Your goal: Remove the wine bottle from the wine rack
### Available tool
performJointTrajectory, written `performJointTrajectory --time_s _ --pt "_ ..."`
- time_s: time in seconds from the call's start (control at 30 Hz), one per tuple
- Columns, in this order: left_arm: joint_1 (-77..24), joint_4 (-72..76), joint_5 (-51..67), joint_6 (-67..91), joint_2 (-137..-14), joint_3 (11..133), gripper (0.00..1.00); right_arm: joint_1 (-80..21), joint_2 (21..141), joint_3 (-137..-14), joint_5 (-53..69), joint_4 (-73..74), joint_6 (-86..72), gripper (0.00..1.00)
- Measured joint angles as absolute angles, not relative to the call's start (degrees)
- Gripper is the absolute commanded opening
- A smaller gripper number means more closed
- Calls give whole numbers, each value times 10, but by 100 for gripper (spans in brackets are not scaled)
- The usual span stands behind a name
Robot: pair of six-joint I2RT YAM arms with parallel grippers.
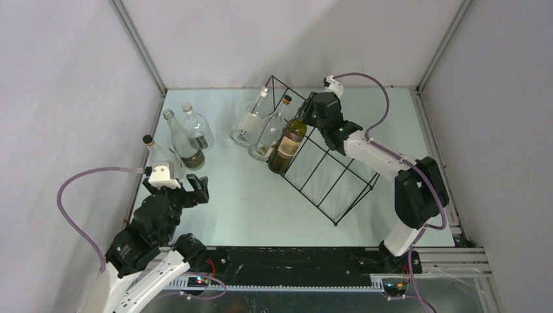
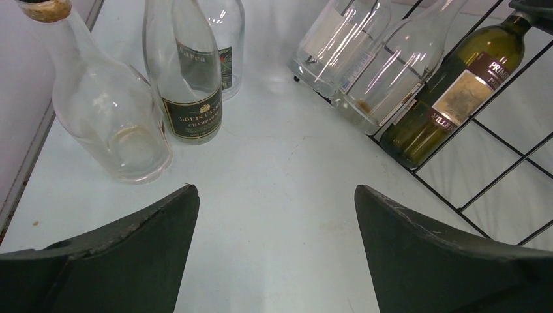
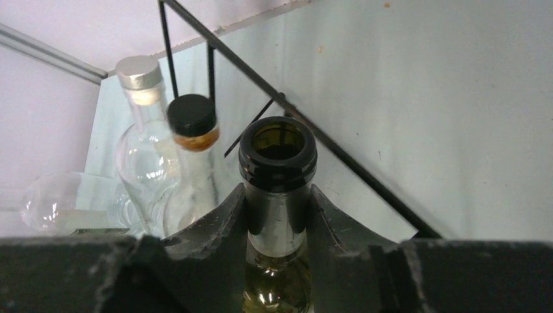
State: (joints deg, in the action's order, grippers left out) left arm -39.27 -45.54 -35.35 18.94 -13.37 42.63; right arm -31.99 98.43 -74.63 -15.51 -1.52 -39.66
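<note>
The black wire wine rack (image 1: 329,173) lies diagonally across the table. A green wine bottle (image 1: 287,145) with a brown-and-cream label lies in its third compartment, beside two clear bottles (image 1: 267,134) in the end compartments. My right gripper (image 1: 308,112) is shut on the green bottle's neck; in the right wrist view both fingers press the neck just under its open mouth (image 3: 278,151). The green bottle also shows in the left wrist view (image 2: 456,91). My left gripper (image 1: 184,184) is open and empty above the table at the near left, its fingers (image 2: 150,241) wide apart.
Three clear bottles stand at the far left: a corked one (image 1: 158,158), a labelled champagne one (image 1: 184,143) and a round one (image 1: 195,127). The rack's right compartments (image 1: 339,182) hold nothing. Grey walls enclose the table on three sides.
</note>
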Motion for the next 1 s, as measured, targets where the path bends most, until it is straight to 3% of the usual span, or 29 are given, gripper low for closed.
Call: performJointTrajectory --time_s 0.63,1.0 --pt "-393 -456 -359 190 -133 426 96 -473 857 -729 -274 -35 -170 0" --pt "-393 -456 -361 190 -133 426 96 -574 847 -728 -302 -56 -76 0"
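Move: The right hand already grips the wine bottle's neck. The group of standing bottles lies to its left: the champagne bottle about 38 cm left, 5 cm back and 5 cm lower, with the white-capped bottle 10 cm farther out beyond it and 3 cm nearer. Still leaning on the rack, the corked clear bottle is some 12 cm left, 1 cm ahead and 9 cm below. From the left hand, the champagne bottle stands about 22 cm ahead, 10 cm left, 10 cm lower. Keeping its pinch on the neck, the right hand draws the wine bottle back and up off the wine rack, then levels out near the end and goes on back and left towards the standing bottles, some 13 cm back, 11 cm up and 9 cm left in all. As it goes, the wrist tips the fingers up by about 25 degrees, rolls the hand's left side down and turns a little counter-clockwise, bringing the leaning bottle towards upright. ##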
